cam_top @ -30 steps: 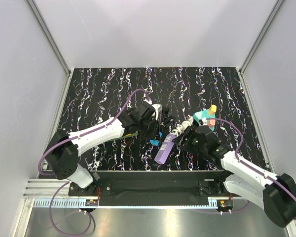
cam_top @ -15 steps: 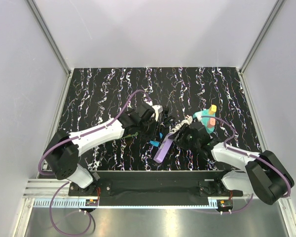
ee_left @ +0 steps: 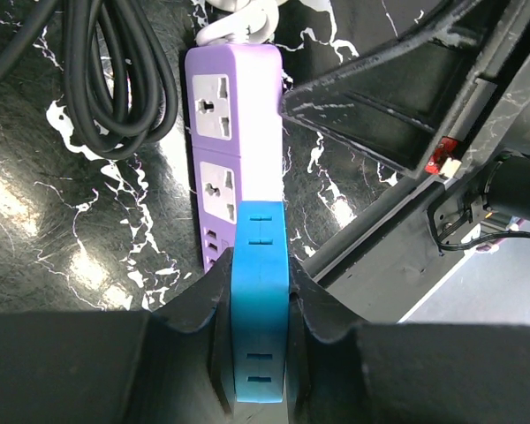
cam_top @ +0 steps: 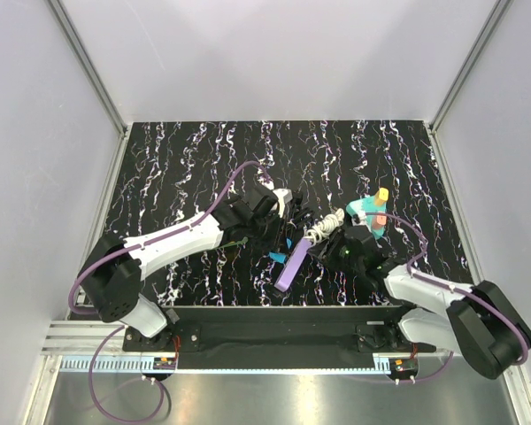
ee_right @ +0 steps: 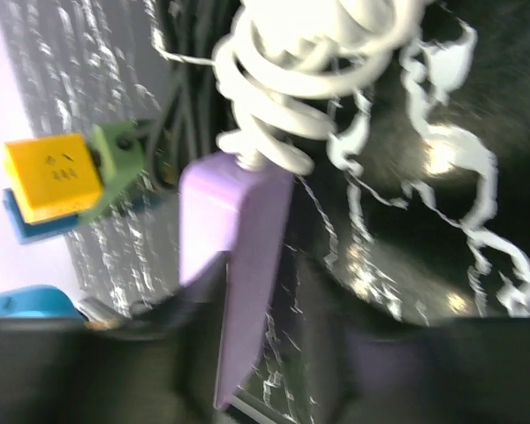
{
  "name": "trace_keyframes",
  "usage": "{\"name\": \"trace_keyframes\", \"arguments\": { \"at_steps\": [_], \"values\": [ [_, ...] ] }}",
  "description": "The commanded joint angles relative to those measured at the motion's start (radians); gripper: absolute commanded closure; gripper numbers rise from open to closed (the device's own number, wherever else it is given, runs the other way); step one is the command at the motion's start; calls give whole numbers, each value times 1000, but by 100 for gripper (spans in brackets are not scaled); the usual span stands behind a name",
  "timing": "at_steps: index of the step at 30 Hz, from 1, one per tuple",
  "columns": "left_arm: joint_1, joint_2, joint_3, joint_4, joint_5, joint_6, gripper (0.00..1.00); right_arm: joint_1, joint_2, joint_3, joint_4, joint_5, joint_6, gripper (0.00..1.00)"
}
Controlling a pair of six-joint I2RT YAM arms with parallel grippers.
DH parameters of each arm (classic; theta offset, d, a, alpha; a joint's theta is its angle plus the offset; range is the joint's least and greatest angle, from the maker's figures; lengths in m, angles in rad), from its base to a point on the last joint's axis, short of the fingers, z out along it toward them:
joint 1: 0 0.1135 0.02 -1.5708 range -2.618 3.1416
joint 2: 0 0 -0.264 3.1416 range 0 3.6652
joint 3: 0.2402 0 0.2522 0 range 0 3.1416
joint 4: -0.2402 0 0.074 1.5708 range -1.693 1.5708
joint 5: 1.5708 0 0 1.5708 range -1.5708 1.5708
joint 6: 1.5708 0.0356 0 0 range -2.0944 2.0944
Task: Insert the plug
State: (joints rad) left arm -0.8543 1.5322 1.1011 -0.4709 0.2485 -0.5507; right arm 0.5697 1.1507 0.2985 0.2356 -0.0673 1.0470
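The blue plug (ee_left: pixel 261 309) is pinched between the fingers of my left gripper (ee_left: pixel 261 291), which is shut on it. It hangs just above the near end of the purple power strip (ee_left: pixel 234 150), whose sockets face left. In the top view the strip (cam_top: pixel 289 270) lies slanted between the two arms, with the left gripper (cam_top: pixel 279 248) at its left side. My right gripper (cam_top: pixel 323 250) straddles the strip's cable end (ee_right: pixel 234 265). The strip rests against the left finger, and a gap shows before the right finger. The white cable (ee_right: pixel 309 71) is coiled just beyond.
A coiled black cable (ee_left: pixel 106 79) lies left of the strip. A yellow, green and blue adapter (ee_right: pixel 57 177) sits beyond the strip. A teal, orange and yellow cluster of adapters (cam_top: pixel 373 212) lies behind the right arm. The black front rail (cam_top: pixel 283 332) runs along the near edge.
My right arm has slid left onto the strip's cable end and its jaws have narrowed around it. The strip has shifted slightly. The left gripper has kept still with the blue plug.
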Motion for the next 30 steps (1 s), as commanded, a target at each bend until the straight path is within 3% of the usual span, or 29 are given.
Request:
{"name": "trace_keyframes", "arguments": {
  "at_steps": [1, 5, 9, 19, 30],
  "values": [
    [12, -49, 11, 6, -41, 8, 100, 4, -81, 49, -177, 44, -67, 46],
    [41, -101, -15, -11, -55, 15, 100, 4, -163, 146, -364, 87, -68, 37],
    [49, -148, -36, -31, -81, 47, 100, 5, -92, 240, -473, 72, -81, 35],
    [49, -283, -122, -31, -91, 109, 100, 7, 130, 436, -594, 61, -93, 32],
    [51, -337, -161, -12, -52, 135, 100, 53, 290, 550, -602, 90, -68, 31]
  ]
}}
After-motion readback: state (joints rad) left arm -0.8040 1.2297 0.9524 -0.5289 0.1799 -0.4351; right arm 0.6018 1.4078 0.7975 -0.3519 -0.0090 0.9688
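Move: The left hand holds the light blue plug; the purple power strip, standing on its edge, has its middle some 5 cm to that hand's right, level fore and aft, and 9 cm lower, while the green strip lies about 20 cm left, 6 cm ahead and as low. The power strip's middle is roughly 5 cm left, 4 cm back and 3 cm below the right hand; the white cord coil is 5 cm straight ahead, the black cable 8 cm ahead and 6 cm left, both slightly lower. The right fingers open wide and come free of the power strip near its corded end, the hand easing back and right, rising about 4 cm, then sinking partway while moving forward and left and tipping some 20 degrees more steeply down, to hang open over that end. Meanwhile the left hand keeps its pinch on the light blue plug and draws it about 6 cm left and 3 cm up, away from the strip, its fingers swinging slightly forward. ##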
